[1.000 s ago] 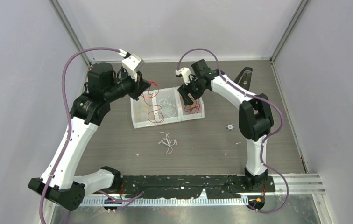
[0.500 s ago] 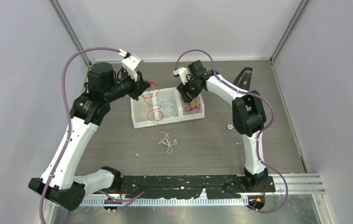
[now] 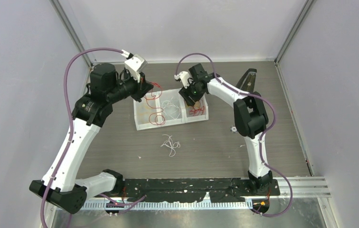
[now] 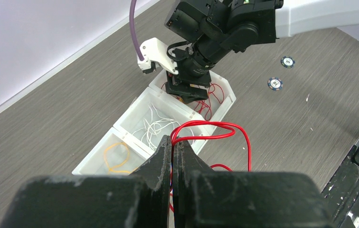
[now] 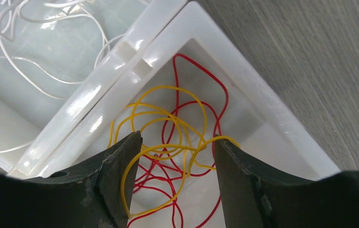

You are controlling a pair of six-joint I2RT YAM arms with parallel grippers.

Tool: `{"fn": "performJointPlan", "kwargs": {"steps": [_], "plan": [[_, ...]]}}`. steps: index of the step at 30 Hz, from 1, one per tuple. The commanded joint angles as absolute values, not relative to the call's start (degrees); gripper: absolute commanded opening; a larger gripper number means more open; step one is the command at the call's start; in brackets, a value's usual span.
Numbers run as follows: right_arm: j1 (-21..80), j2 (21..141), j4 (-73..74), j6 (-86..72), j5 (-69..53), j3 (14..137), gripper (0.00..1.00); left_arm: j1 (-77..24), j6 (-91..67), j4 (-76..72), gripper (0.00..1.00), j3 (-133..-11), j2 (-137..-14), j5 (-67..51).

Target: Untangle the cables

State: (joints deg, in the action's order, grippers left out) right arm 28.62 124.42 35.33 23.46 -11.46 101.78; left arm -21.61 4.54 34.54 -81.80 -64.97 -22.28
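Note:
My left gripper point(image 4: 173, 139) is shut on a red cable point(image 4: 225, 126) and holds it above the white three-part tray point(image 3: 168, 125); the cable's loops hang down over the tray's left half point(image 3: 157, 118). In the tray's right compartment my right gripper point(image 5: 177, 140) stands open, low over a tangle of yellow point(image 5: 165, 146) and red cables point(image 5: 224, 92). A yellow loop lies between its fingers, not pinched. The middle compartment holds white cables point(image 4: 156, 126) and the left one a yellow cable point(image 4: 116, 154). Another white bunch point(image 3: 170, 145) lies on the table in front of the tray.
A small round chip point(image 3: 234, 128) lies right of the tray, and two chips point(image 4: 287, 61) show in the left wrist view. A black object point(image 3: 249, 76) sits at the back right. Grey walls close in the table on three sides.
My right gripper has moved left and down into the right compartment, and its jaws have narrowed. The left gripper and its red cable have stayed put.

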Motion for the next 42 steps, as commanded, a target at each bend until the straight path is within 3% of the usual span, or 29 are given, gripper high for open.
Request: {"fn": "performJointPlan", "kwargs": {"steps": [1,9,11,14,16,23,25,29,31,42], "plan": [[29.4,122.3,35.9,24.2,-11.7,101.0,0.64,-21.2,3.7,32.4,0.0,-82.8,-65.4,-23.1],[29.6,125.0,36.4,24.9,-10.2,103.3,0.64,-21.3,3.9,33.2,0.0,-82.6,-65.2,-23.0],[29.6,125.0,36.5,24.9,-10.1,103.5,0.6,-21.2,3.9,33.2,0.0,-82.4,-65.1,-22.9],[29.6,124.7,37.3,25.2,-10.5,103.6,0.44,-21.2,3.9,33.2,0.0,-82.5,-65.2,-23.0],[29.6,124.8,38.1,25.6,-10.6,104.0,0.4,-21.2,3.8,33.0,0.0,-82.6,-65.4,-23.1],[29.7,128.2,41.5,25.7,-11.5,107.6,0.44,-21.2,3.8,32.5,0.0,-82.9,-66.0,-23.5],[29.7,128.8,41.8,25.7,-11.2,108.1,0.39,-21.2,3.7,32.4,0.0,-82.9,-66.0,-23.6],[29.7,127.4,41.8,25.6,-11.4,108.3,0.13,-21.2,3.7,32.3,0.0,-82.7,-65.8,-23.6],[29.7,125.5,41.8,25.3,-12.1,108.1,0.07,-21.2,3.7,32.1,0.0,-82.4,-65.5,-23.6],[29.3,110.5,41.9,25.0,-13.9,107.9,0.05,-20.9,3.0,31.4,0.0,-82.2,-64.8,-23.3]]}}
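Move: The yellow cable lies in the right compartment just under my right hand, about 2 cm below and between my open fingertips. The red cable in the same compartment is centred some 2 cm farther back and 3 cm below my fingers. The white cable in the middle compartment is roughly 10 cm to the left and 3 cm back. From my left hand, the yellow cable is about 15 cm ahead, 17 cm right and 33 cm below. With my right hand I hover almost still over the yellow cable, fingers partly narrowing, then sink to about 2.5 cm below my start and shut them, pinching yellow strands. I then lift quickly, some 7 cm straight up out of the right compartment. My left hand stays in place and keeps hold of its hanging red cable. ##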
